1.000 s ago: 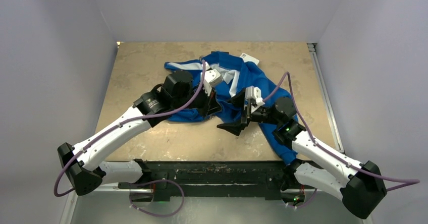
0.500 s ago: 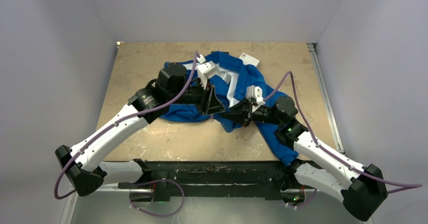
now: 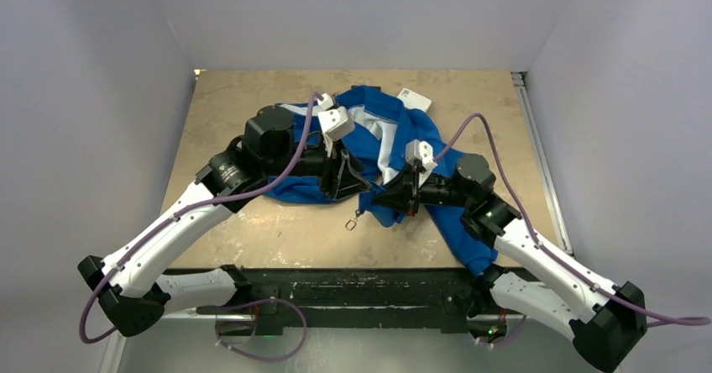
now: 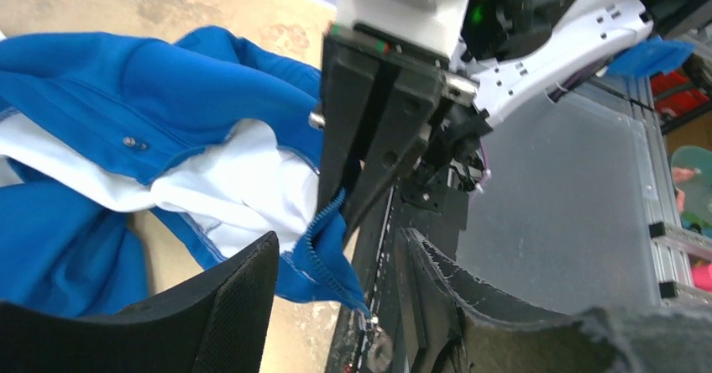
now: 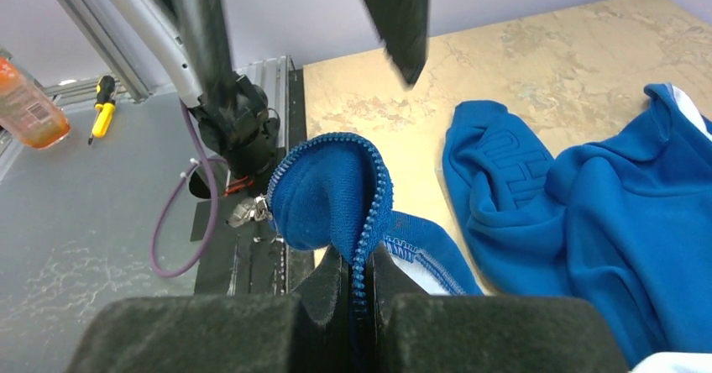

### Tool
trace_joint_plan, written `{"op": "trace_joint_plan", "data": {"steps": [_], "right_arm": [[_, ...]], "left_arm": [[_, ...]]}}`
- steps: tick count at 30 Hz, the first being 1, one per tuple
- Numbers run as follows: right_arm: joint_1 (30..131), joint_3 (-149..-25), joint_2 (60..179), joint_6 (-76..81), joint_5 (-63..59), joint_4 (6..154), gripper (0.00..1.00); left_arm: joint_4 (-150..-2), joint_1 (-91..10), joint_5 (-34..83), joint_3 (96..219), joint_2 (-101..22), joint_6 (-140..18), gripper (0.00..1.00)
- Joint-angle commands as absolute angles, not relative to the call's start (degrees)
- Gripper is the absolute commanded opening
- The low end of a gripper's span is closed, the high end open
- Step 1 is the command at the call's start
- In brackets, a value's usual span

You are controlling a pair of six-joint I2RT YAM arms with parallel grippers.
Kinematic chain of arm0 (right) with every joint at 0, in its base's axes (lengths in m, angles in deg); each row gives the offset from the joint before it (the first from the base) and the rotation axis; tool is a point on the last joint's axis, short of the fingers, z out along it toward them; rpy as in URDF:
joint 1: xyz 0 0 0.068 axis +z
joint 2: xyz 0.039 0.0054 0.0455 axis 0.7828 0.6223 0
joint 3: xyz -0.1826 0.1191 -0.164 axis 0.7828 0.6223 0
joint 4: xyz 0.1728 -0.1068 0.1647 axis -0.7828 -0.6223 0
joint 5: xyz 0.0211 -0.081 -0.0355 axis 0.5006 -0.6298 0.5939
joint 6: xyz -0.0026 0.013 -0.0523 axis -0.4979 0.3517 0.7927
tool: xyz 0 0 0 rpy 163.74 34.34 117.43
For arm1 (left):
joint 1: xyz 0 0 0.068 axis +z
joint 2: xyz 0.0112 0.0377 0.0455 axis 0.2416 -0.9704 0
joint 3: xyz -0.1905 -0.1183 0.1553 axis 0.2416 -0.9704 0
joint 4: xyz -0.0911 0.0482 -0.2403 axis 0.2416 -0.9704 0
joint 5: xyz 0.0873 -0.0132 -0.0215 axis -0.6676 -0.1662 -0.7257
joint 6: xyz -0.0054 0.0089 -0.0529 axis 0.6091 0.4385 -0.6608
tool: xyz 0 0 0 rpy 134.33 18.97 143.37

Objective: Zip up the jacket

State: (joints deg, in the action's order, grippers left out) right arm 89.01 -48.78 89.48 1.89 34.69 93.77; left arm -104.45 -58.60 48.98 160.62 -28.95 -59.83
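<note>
The royal-blue jacket (image 3: 420, 133) lies bunched on the far middle of the table, white lining showing. My right gripper (image 3: 395, 198) is shut on its front edge, and the blue zipper teeth (image 5: 369, 213) run up from between the pads. That held flap (image 4: 323, 255) hangs just beyond the fingertips of my left gripper (image 4: 340, 247), which stand apart without pinching it. A silvery zipper pull (image 3: 351, 223) dangles below the flap, also seen as the slider (image 5: 248, 212) in the right wrist view. The left gripper (image 3: 348, 180) sits just left of the right one.
A white tag (image 3: 415, 98) lies at the jacket's far edge. The tan table (image 3: 243, 104) ends at a metal rail (image 3: 541, 163) on the right. An orange bottle (image 5: 29, 108) and a yellow screwdriver (image 5: 102, 104) lie on the grey surface beyond the arm bases.
My right gripper has shut on the jacket's zipper edge. My left gripper has opened and let go, and its arm has risen a little. The zipper pull now hangs free.
</note>
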Motion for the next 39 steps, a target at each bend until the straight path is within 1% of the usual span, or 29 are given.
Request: {"op": "trace_joint_plan", "data": {"steps": [1, 6, 9, 12, 15, 16, 18, 21, 22, 23, 25, 26, 28, 29, 33, 35, 39], "right_arm": [[89.3, -56.1, 90.1, 3.6, 34.0, 89.0, 0.0], [89.3, -56.7, 87.6, 4.5, 28.7, 89.0, 0.0], [89.3, -56.8, 87.0, 4.8, 27.5, 88.5, 0.0], [89.3, -56.8, 87.3, 4.7, 27.8, 88.4, 0.0], [89.4, -56.6, 87.4, 4.5, 28.2, 88.5, 0.0], [89.4, -56.5, 87.4, 4.4, 28.4, 88.5, 0.0], [89.4, -56.2, 87.5, 4.2, 28.5, 88.8, 0.0], [89.4, -56.2, 87.5, 4.2, 28.1, 88.9, 0.0], [89.3, -56.4, 87.5, 4.3, 27.8, 88.8, 0.0], [89.4, -56.5, 87.5, 4.4, 27.6, 88.6, 0.0], [89.3, -56.5, 87.5, 4.6, 27.6, 88.1, 0.0], [89.3, -56.4, 87.4, 4.5, 27.9, 87.9, 0.0], [89.4, -56.1, 87.6, 4.1, 28.9, 87.7, 0.0], [89.4, -55.8, 87.7, 3.8, 29.6, 87.8, 0.03], [89.2, -54.5, 88.6, 3.0, 35.2, 88.5, 0.62], [89.3, -55.6, 89.2, 4.0, 35.3, 89.0, 0.73], [89.2, -61.7, 90.4, 8.0, 35.0, 88.1, 0.82]], "left_arm": [[-106.4, -58.2, 53.8, 159.0, -28.5, -57.9, 0.53], [-105.1, -58.2, 52.2, 155.5, -27.1, -61.3, 0.52], [-104.1, -58.1, 51.8, 154.8, -27.0, -62.9, 0.49], [-102.6, -58.1, 51.4, 154.4, -27.3, -63.5, 0.4], [-101.3, -58.1, 49.8, 154.6, -27.6, -63.6, 0.26], [-101.0, -58.1, 49.8, 154.9, -27.8, -63.7, 0.24], [-100.1, -58.0, 50.5, 155.1, -28.2, -64.4, 0.24], [-99.7, -58.0, 51.8, 155.0, -28.4, -64.6, 0.26], [-99.8, -57.9, 52.1, 154.8, -28.3, -64.3, 0.24], [-100.1, -57.9, 52.1, 154.8, -28.2, -63.9, 0.19], [-100.6, -57.6, 51.1, 154.7, -27.9, -62.7, 0.02], [-100.7, -57.4, 50.3, 154.7, -27.8, -62.0, 0.0], [-100.6, -56.8, 49.6, 155.3, -27.5, -61.4, 0.0], [-100.3, -56.5, 49.8, 155.8, -27.4, -61.3, 0.0], [-99.9, -55.8, 51.7, 157.4, -27.3, -61.3, 0.0], [-99.8, -55.7, 53.0, 157.6, -27.1, -61.9, 0.0], [-100.1, -55.5, 54.3, 156.7, -26.4, -62.2, 0.0]]}}
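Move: The jacket's zip edge, pinched in the right fingers, sticks out towards the open left fingers: about 7 cm below the left hand, 3 cm back and 2 cm to its right. From the left hand the zip pull dangles some 8 cm back, 1 cm left and 8 cm lower; the right fingertips are 3 cm back, 4 cm right, 7 cm below. From the right hand, the left fingers wait about 3 cm ahead, 4 cm left and 7 cm above. The jacket's zip edge passes from right hand to left: the right, still pinching, lifts it about 2.5 cm and a little forward, while the open left hand sinks about 5 cm onto it, drawing slightly back. The left rises a touch as its fingers close on the edge; only then do the right fingers open wide, that hand easing back about 1 cm. ##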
